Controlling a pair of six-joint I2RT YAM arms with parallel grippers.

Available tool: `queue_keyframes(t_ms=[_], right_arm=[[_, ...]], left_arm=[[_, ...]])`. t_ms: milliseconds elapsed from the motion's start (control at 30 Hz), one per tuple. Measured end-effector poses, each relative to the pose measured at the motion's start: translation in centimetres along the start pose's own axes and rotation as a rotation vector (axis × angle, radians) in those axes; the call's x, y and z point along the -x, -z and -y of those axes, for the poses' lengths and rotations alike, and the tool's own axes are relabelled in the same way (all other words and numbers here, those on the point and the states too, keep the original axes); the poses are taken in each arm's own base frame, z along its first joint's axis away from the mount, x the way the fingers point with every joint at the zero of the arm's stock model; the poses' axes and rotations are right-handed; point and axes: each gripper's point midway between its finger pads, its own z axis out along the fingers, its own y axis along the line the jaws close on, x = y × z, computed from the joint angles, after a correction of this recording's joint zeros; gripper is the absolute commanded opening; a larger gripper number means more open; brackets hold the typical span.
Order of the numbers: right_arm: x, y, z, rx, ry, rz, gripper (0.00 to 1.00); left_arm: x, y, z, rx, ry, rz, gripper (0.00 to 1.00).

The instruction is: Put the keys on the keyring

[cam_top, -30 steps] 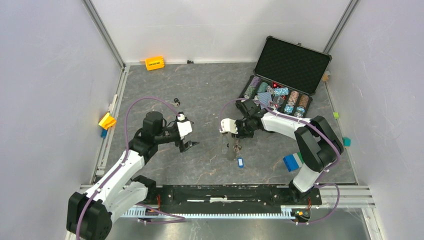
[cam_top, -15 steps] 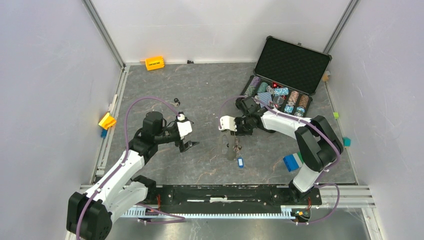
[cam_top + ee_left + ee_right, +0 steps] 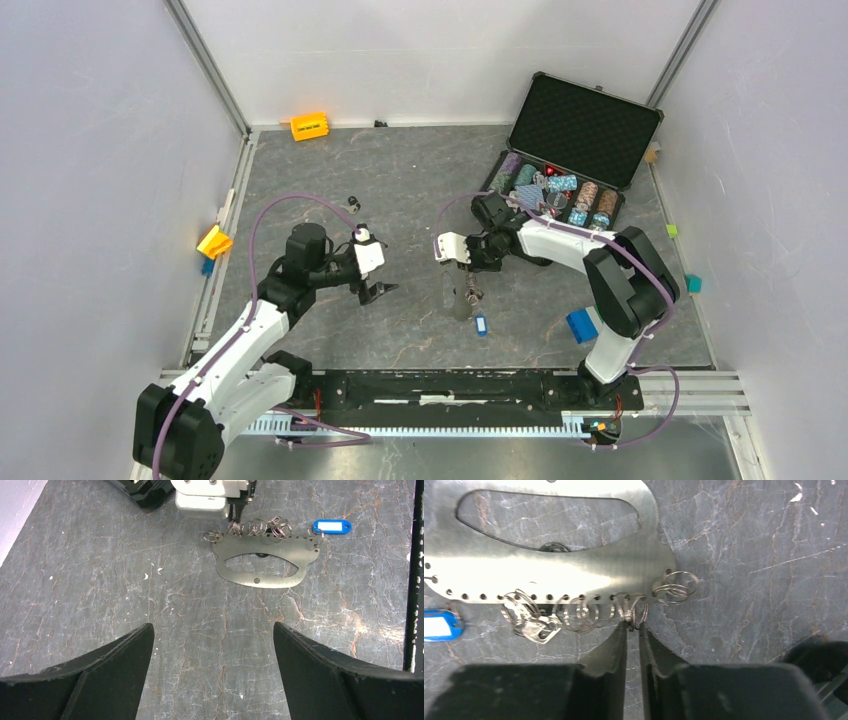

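The keyring (image 3: 460,298) is a flat grey metal oval with a row of holes and several split rings along one edge; it lies on the table between the arms. A blue key (image 3: 481,324) tag sits at its near end, on the end ring (image 3: 331,526). My right gripper (image 3: 633,624) has its jaws nearly together, pinching one split ring at the plate's edge (image 3: 549,575). My left gripper (image 3: 212,627) hovers open over bare table, short of the keyring (image 3: 262,562). Small black pieces (image 3: 353,203), perhaps the black key, lie far left of the keyring.
An open black case of poker chips (image 3: 570,150) stands at the back right. An orange block (image 3: 309,126) lies at the back wall, a yellow piece (image 3: 214,241) at the left rail, a blue block (image 3: 581,325) beside the right arm's base.
The right gripper's jaws have narrowed onto the split ring and the right arm has crept slightly left. The left arm and keyring have not moved.
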Motion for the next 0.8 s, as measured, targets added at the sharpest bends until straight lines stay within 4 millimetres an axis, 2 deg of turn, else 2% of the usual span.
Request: queue_keyframes(t_ms=[100,233,333,433,600,800], right_arm=[[0.0,0.0,-0.3,0.015,0.007,0.001,0.00],[0.2,0.2,-0.6,0.031,0.003,0.002,0.00],[1.1,1.1,-0.6,0.041,0.002,0.024,0.00],[3.0,2.8,-0.4,0.038,0.012,0.080,0.00],[7.6,6.6,-0.1,0.011,0.049,0.238,0.00],[11.4,9.7,-1.2,-0.013,0.123,0.364,0.00]], left_arm=[[0.0,0.0,0.0,0.000,0.000,0.000,0.95],[0.0,0.0,0.0,0.000,0.000,0.000,0.95],[0.0,-0.1,0.1,-0.007,0.002,0.002,0.96],[-0.1,-0.3,0.5,-0.030,0.011,0.007,0.98],[0.2,-1.0,1.0,-0.103,0.022,0.031,0.98],[3.0,-2.6,-1.0,-0.168,0.024,0.085,0.91]])
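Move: The rings at the keyring plate's edge are right at the right fingertips, about 1 cm to the left; the plate's middle is some 4 cm back and 3 cm left. A bunch of keys and rings lies about 5 cm back and level sideways, and the blue tag 9 cm back, 1 cm right. From the left hand the rings are about 14 cm right, 6 cm ahead and 13 cm below. Right fingers pinch shut on the rings, lift about 14 cm, slightly left; open left hand starts rightwards towards them. ##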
